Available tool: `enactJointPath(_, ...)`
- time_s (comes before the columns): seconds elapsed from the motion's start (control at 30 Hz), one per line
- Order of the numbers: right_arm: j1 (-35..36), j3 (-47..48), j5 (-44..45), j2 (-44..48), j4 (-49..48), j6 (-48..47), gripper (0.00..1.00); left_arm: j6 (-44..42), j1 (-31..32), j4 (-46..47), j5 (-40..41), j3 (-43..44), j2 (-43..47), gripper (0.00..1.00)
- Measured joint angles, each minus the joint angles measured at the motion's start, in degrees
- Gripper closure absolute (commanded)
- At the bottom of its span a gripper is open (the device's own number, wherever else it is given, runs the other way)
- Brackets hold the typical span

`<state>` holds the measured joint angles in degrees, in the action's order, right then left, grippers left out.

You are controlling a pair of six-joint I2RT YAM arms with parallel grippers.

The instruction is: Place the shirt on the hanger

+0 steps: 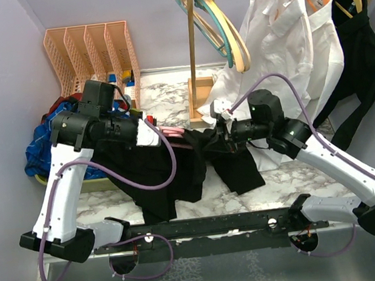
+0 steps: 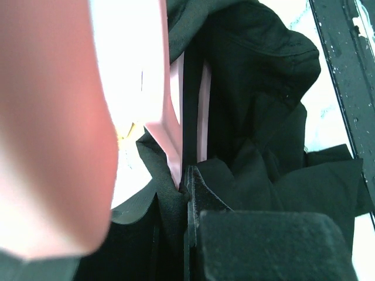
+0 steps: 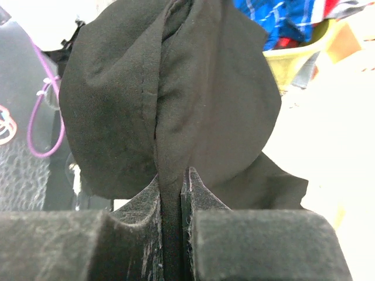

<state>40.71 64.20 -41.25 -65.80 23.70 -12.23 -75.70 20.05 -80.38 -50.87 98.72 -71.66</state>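
Observation:
The black shirt (image 1: 171, 176) hangs in a crumpled span between my two grippers, above the marble table (image 1: 163, 96). The pink hanger (image 1: 170, 129) pokes out of the cloth right at my left gripper (image 1: 156, 132). In the left wrist view the hanger's thin pink bars (image 2: 174, 126) run into my shut left gripper (image 2: 183, 182), pinched together with a fold of the shirt (image 2: 258, 99). My right gripper (image 1: 215, 137) is shut on a bunched fold of the shirt (image 3: 176, 88), with the cloth caught in the right gripper (image 3: 173, 181). The hanger's hook is hidden.
A wooden rack post (image 1: 194, 59) stands behind, with cream and teal hangers (image 1: 219, 23). A white dress shirt (image 1: 284, 43) and a dark garment (image 1: 360, 55) hang at the right. A peach organiser (image 1: 91, 53) and a blue plaid garment (image 1: 44, 145) sit at the left.

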Motion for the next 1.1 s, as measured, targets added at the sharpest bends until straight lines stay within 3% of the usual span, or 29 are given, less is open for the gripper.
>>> enactJointPath(0.1, 0.3, -2.1, 4.2, 2.6, -3.0, 3.5, 0.99, 1.2, 0.1, 1.9, -0.4, 0.1, -0.4, 0.96)
enactJointPath(0.2, 0.8, -3.1, 8.5, 6.0, -3.6, 8.1, 0.99, 3.2, 0.5, 5.0, -1.1, 0.1, -0.6, 0.58)
enactJointPath(0.27, 0.8, -3.1, 10.9, 8.3, -3.0, 11.1, 0.99, 7.0, 0.6, 8.9, -1.3, 0.0, -0.6, 0.43)
enactJointPath(0.33, 0.5, -3.0, 13.5, 10.4, -1.7, 14.5, 0.99, 11.7, 0.6, 12.2, -0.9, -0.1, -0.4, 0.16)
enactJointPath(0.37, 0.4, -3.0, 14.2, 11.2, -1.3, 15.8, 0.99, 13.8, 0.6, 13.9, -0.4, -0.3, -0.3, 0.05)
enactJointPath(0.4, 0.4, -3.0, 15.5, 12.4, -0.4, 17.9, 0.99, 16.1, 0.6, 15.8, 0.2, -0.6, -0.3, 0.01)
enactJointPath(0.73, 0.2, -6.0, 22.4, 21.2, 8.0, 28.0, 0.99, 36.8, 0.5, 31.5, 11.5, -7.3, -0.1, 0.01)
enactJointPath(0.93, 0.0, 4.8, 28.8, 18.8, 20.9, 31.1, 0.99, 47.3, -0.8, 39.8, 25.5, -7.5, -0.2, 0.01)
enactJointPath(1.1, 0.0, 10.7, 31.1, 19.2, 27.0, 32.2, 0.99, 50.4, -1.7, 43.8, 32.4, -8.9, 0.3, 0.01)
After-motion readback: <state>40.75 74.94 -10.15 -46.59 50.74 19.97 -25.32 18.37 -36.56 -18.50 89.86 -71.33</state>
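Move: The pink hanger sits in the shirt beside the left fingers, which still pinch the cloth there, about 4 cm to their right and 1 cm farther out. From the right hand, already gripping the shirt's other side, the hanger is some 10 cm left and 3 cm farther out. The stand's wooden base lies about 14 cm right and 27 cm ahead of the left hand, low on the table; the clothes basket is about 26 cm to its left and 10 cm ahead. Open the left gripper wide to let go of the shirt by the hanger, then bring it forward about 14 cm and a little up, swinging it some 50 degrees counter-clockwise. Meanwhile keep the right gripper shut on the shirt and draw the cloth to the right about 11 cm and upward, turning the hand clockwise as it goes. ##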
